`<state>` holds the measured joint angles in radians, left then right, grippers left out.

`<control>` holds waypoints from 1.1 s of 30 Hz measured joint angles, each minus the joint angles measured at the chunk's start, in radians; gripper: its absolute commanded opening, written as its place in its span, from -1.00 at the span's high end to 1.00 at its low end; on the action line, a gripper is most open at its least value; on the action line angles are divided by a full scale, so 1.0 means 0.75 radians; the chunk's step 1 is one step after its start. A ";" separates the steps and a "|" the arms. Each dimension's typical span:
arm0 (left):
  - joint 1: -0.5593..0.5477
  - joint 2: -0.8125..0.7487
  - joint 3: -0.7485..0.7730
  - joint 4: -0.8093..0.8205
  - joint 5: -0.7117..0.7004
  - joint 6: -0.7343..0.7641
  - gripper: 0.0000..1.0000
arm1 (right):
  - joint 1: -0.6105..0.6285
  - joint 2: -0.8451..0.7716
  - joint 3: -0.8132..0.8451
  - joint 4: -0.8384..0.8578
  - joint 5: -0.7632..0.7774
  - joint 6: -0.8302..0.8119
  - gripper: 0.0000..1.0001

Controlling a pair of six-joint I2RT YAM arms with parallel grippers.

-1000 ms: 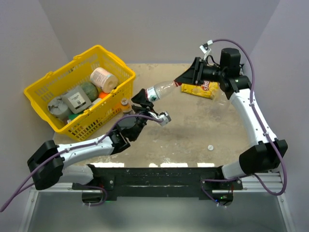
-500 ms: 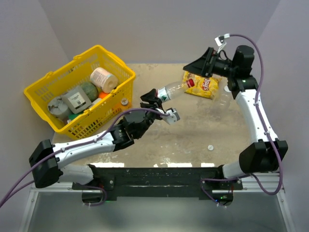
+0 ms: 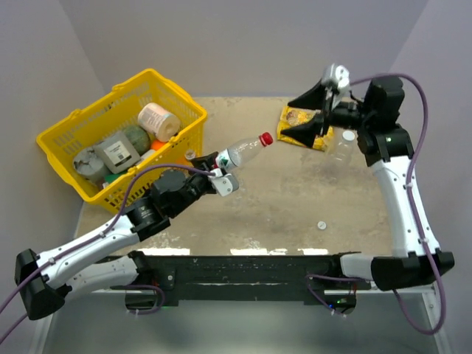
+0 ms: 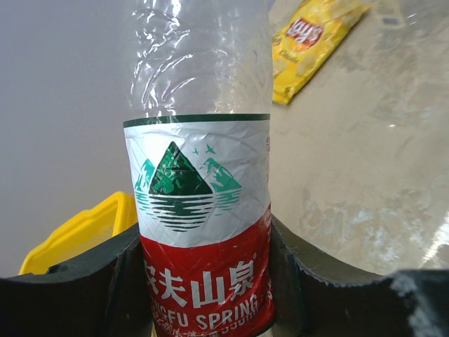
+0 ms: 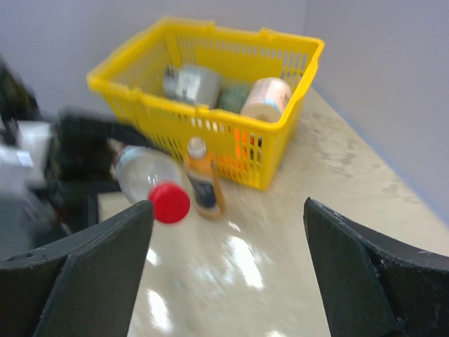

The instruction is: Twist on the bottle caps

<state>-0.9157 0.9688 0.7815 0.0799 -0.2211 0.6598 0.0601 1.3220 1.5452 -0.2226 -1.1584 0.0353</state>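
A clear water bottle (image 3: pixel 240 151) with a red and white label (image 4: pixel 200 232) is tilted above the table, its base clamped between my left gripper's (image 3: pixel 219 168) black fingers (image 4: pixel 84 288). A red bottle cap (image 3: pixel 266 138) sits on its neck and shows in the right wrist view as a red disc (image 5: pixel 169 202). My right gripper (image 3: pixel 287 118) hangs open to the right of that cap, apart from it, with nothing between its fingers (image 5: pixel 91 267). A white bottle cap (image 3: pixel 322 224) lies loose on the table near the right front.
A yellow basket (image 3: pixel 88 122) full of goods stands at the back left, with a small orange bottle (image 3: pixel 190 156) upright beside it. A yellow snack bag (image 3: pixel 302 127) and a second clear bottle (image 3: pixel 341 151) lie under the right arm at the back right.
My right gripper has opened and drawn back to the right from the bottle's neck, leaving the red cap on it. My left arm has pulled the bottle back to the left.
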 measured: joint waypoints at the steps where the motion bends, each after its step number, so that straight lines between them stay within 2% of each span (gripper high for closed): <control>1: 0.001 -0.033 0.000 -0.033 0.049 -0.014 1.00 | 0.056 -0.033 0.016 -0.156 0.015 -0.230 -0.66; 3: 0.001 -0.090 -0.001 -0.102 0.144 -0.019 1.00 | 0.148 -0.112 0.012 -0.435 0.035 -0.660 -0.64; 6: -0.001 -0.161 -0.016 -0.174 0.263 0.016 1.00 | 0.175 -0.238 -0.070 -0.634 0.063 -1.052 -0.64; 10: -0.001 -0.225 -0.066 -0.240 0.351 0.094 1.00 | 0.173 -0.315 -0.145 -0.780 0.092 -1.403 -0.54; 18: -0.001 -0.202 -0.075 -0.278 0.401 0.174 1.00 | 0.216 -0.254 -0.129 -1.175 0.102 -2.025 -0.50; 26: -0.001 -0.128 -0.074 -0.276 0.421 0.182 1.00 | 0.271 -0.257 -0.129 -1.409 0.100 -2.434 -0.44; 33: -0.001 -0.094 -0.070 -0.247 0.419 0.181 1.00 | 0.307 -0.290 -0.166 -1.433 0.096 -2.559 -0.34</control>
<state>-0.9165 0.8982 0.7292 -0.1051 0.0929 0.7956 0.2901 1.1042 1.4204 -1.2976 -1.0863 -1.8843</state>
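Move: The right hand's target is the red cap on the held bottle, about 8 cm to its left, 3 cm back and 5 cm lower. Far below the right hand, the chips bag lies some 19 cm ahead and 7 cm right, the clear bottle 7 cm ahead and 17 cm right. From the left hand, which already grips the bottle, that cap is about 12 cm right, 4 cm ahead and 6 cm higher; the orange bottle stands 20 cm below, 3 cm ahead and 4 cm left. The right hand sweeps back about 13 cm and down some 11 cm while its wrist turns through nearly 70 degrees, so that the fingers end up pointing left and down at the red cap; they narrow from almost wide open but stay well apart, the tips close to the cap with no grip on it. The left hand keeps its hold on the bottle, drawing it back and down about 5 cm each, and turns roughly 20 degrees clockwise so that the capped end swings back and points to the right, towards the right gripper. ##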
